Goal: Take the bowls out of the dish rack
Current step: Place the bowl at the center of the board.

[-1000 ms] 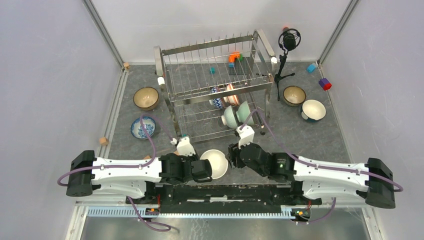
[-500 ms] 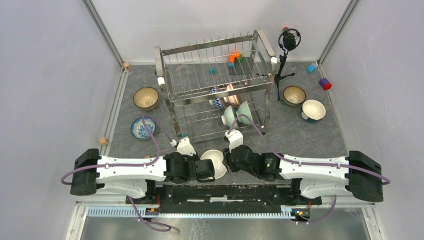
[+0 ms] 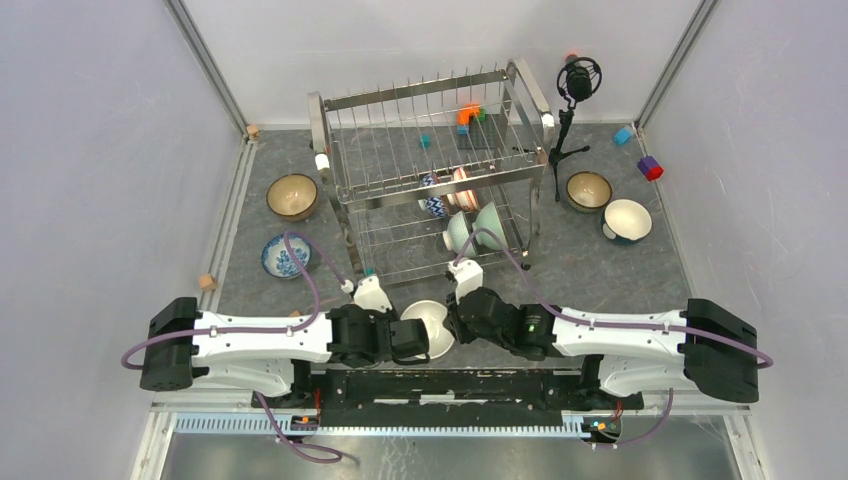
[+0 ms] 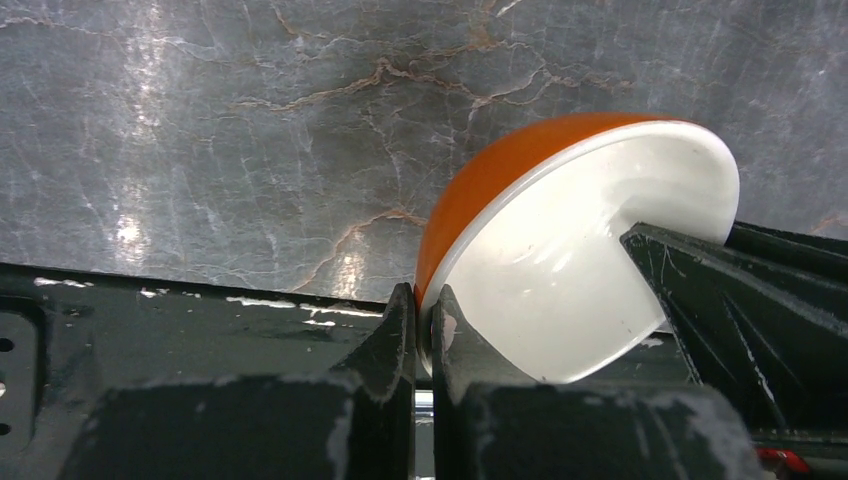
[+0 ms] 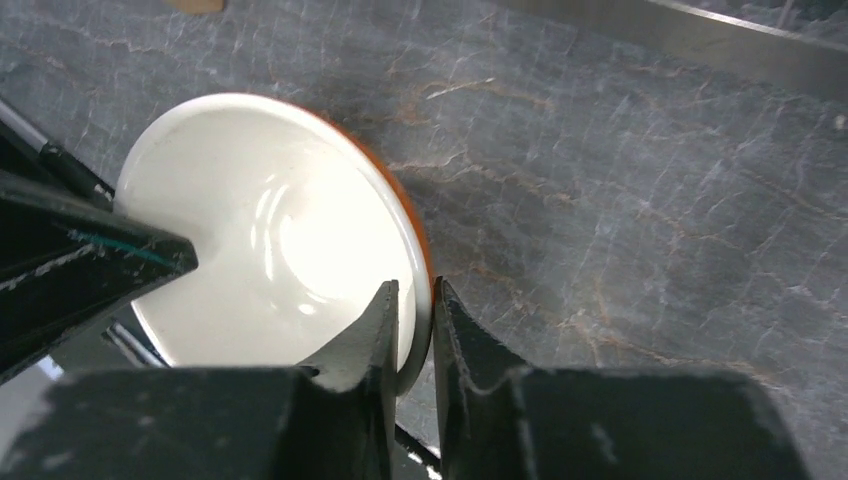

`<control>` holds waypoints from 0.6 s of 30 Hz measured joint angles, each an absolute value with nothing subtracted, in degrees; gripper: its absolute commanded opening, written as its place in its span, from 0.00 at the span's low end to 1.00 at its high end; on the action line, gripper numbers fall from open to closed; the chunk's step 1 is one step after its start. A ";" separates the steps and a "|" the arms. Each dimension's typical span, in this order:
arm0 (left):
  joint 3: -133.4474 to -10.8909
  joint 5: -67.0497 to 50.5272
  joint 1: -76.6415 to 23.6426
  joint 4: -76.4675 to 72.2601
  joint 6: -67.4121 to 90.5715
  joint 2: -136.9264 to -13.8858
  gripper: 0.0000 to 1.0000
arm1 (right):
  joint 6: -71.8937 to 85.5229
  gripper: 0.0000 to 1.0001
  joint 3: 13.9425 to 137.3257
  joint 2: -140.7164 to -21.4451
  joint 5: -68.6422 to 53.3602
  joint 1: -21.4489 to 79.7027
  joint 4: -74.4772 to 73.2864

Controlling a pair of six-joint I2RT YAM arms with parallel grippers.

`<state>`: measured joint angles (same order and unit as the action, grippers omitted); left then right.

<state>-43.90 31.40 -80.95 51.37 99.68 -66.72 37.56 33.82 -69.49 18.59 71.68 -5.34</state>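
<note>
An orange bowl (image 3: 428, 322) with a white inside hangs tilted just above the table's near edge, between both arms. My left gripper (image 3: 410, 340) is shut on its rim (image 4: 425, 305), one finger on the orange outside and one inside. In the left wrist view the orange bowl (image 4: 580, 280) fills the right half. My right gripper (image 3: 456, 318) straddles the opposite rim (image 5: 410, 300) of the orange bowl (image 5: 270, 230), jaws narrow but with a sliver of room left. The dish rack (image 3: 430, 100) behind holds two pale green bowls (image 3: 470, 230), a blue-and-white bowl (image 3: 435, 203) and a red-and-white bowl (image 3: 463, 188).
On the table stand a brown bowl (image 3: 292, 196) and a blue-and-white bowl (image 3: 279, 256) at the left, and a brown bowl (image 3: 588, 190) and a white bowl (image 3: 627, 220) at the right. A black microphone tripod (image 3: 568, 120) is beside the rack. Small blocks (image 3: 650, 168) lie about.
My right arm has slid left to the bowl and its jaws have narrowed around the rim. The left gripper kept its hold, and the bowl barely moved.
</note>
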 measured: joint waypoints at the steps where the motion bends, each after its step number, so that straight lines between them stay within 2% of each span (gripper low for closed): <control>1: -43.90 31.40 -80.97 51.37 99.74 -66.70 0.02 | 38.02 0.01 33.82 -69.56 18.59 71.55 -5.13; 3: -43.92 31.29 -80.97 50.92 100.20 -66.70 0.02 | 39.03 0.00 33.82 -69.69 19.29 71.05 -4.58; 4: -43.92 31.24 -80.99 50.59 100.60 -66.70 0.07 | 39.27 0.00 33.82 -69.73 19.64 70.70 -4.34; 6: -43.92 31.27 -80.97 50.39 100.66 -66.70 0.26 | 39.44 0.00 33.82 -69.76 19.86 70.54 -4.38; 10: -43.88 31.42 -80.95 49.34 100.25 -66.50 0.49 | 37.98 0.00 33.82 -69.69 19.88 70.83 -6.35; 16: -43.44 31.40 -80.95 45.60 95.09 -64.29 0.95 | 36.07 0.00 33.82 -67.66 20.23 71.24 -11.60; 17: -43.27 31.31 -80.95 44.69 93.62 -63.59 0.99 | 35.81 0.00 33.82 -66.92 20.60 71.24 -12.53; 18: -43.07 31.24 -80.95 43.94 92.47 -62.89 1.00 | 35.46 0.00 33.85 -66.04 21.10 71.24 -13.61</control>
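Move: The orange bowl, white inside and tilted, is still gripped by its left rim: its middle is about 6 cm right, 2 cm ahead and 2 cm below the left hand. From the right hand, whose fingers straddle the opposite rim, it is some 6 cm left, 1 cm back and 2 cm lower. The rack's two pale green bowls stand about 22 cm ahead of the right hand at much its height, one 1 cm, the other 8 cm to its right. The bowl's right rim is pinched by the right hand, which shuts its fingers with a 1 cm nudge forward, then carries the bowl about 3 cm to the right, dipping slightly on the way. The left fingers open almost fully and let go of the left rim as that hand goes some 2 cm right and 2 cm up. ##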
